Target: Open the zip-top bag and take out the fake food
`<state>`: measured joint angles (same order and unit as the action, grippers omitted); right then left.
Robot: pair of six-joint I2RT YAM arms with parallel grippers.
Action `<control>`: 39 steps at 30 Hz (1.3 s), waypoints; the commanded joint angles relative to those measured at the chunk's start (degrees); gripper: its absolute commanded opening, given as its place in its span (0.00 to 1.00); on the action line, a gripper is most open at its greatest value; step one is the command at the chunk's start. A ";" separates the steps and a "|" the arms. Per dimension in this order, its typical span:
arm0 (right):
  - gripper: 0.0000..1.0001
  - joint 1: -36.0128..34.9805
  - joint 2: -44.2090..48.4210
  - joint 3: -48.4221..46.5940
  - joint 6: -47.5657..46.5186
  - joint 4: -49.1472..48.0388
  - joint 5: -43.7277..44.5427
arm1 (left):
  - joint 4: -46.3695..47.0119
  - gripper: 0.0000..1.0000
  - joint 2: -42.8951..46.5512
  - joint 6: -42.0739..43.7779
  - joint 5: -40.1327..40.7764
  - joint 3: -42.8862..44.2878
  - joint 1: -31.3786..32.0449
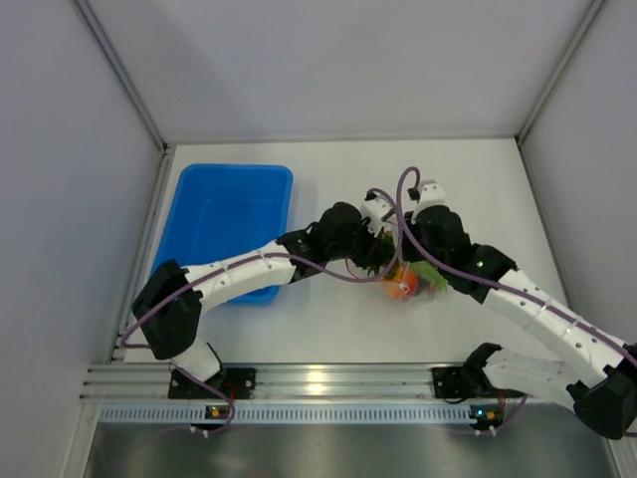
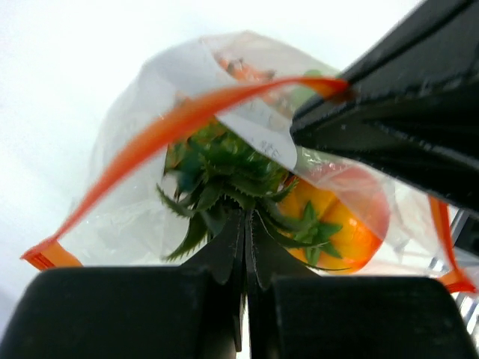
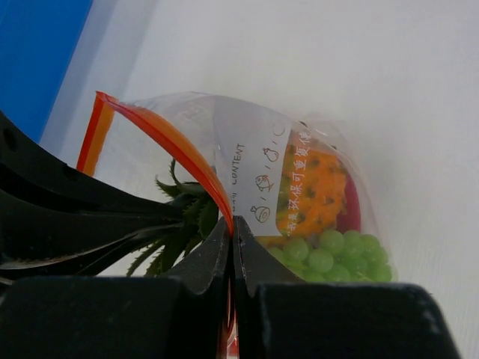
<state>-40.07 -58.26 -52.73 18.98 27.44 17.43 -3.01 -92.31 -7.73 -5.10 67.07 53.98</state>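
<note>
The zip-top bag lies mid-table with both grippers at its mouth. In the right wrist view my right gripper is shut on the orange-red zip strip and holds that edge of the bag up. The mouth gapes in the left wrist view, the strip arching over it. My left gripper reaches inside, shut at the base of a green leafy piece. An orange tomato-like piece lies beside it. Green grapes and an orange piece of the fake food show through the plastic.
A blue rectangular tray stands at the left of the table, close to the left arm's forearm. White walls close in the table at the back and on both sides. An aluminium rail runs along the near edge.
</note>
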 commanded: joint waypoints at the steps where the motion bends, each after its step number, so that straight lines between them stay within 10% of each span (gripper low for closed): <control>1: 0.00 -0.09 0.08 0.43 -0.79 -3.71 -0.73 | 3.19 0.00 3.10 -4.04 3.06 3.68 -0.10; 16: 0.00 -1.59 -0.45 1.23 -1.49 -2.93 6.37 | -15.80 0.00 -1.38 -14.69 2.12 18.45 -1.33; 39: 0.00 -0.62 -6.60 0.17 0.44 -3.80 11.49 | -21.52 0.00 17.77 -13.80 -4.84 9.31 -8.09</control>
<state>-40.75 -64.40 -51.37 18.28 25.28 27.16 -25.80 -78.52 -21.04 -10.70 77.49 46.87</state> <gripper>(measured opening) 0.007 0.018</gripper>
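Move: Some 37 cm to the left of the left hand, about 12 ahead and 15 below, is the middle of the blue bin. The left fingers are already shut on the pineapple's leaves inside the bag mouth, its body about 5 cm ahead, 7 right and 5 below; the tomato sits roughly 2 back, 6 right and 9 below, the grapes level, 13 right and 10 below. From the right hand, pinching the bag's rim, the pineapple's body lies about 4 cm ahead, 1 right and 8 below. Drawing the pineapple up by its leaves, the left hand first lifts about 5 cm with a small push forward and right, levels off, then swings left and climbs again, ending some 11 cm higher and 6 farther left, fingers tipped a little steeper. The right hand keeps its pinch on the orange-edged rim, easing left, then right, forward and about 3 cm down, away from the pulling hand. ##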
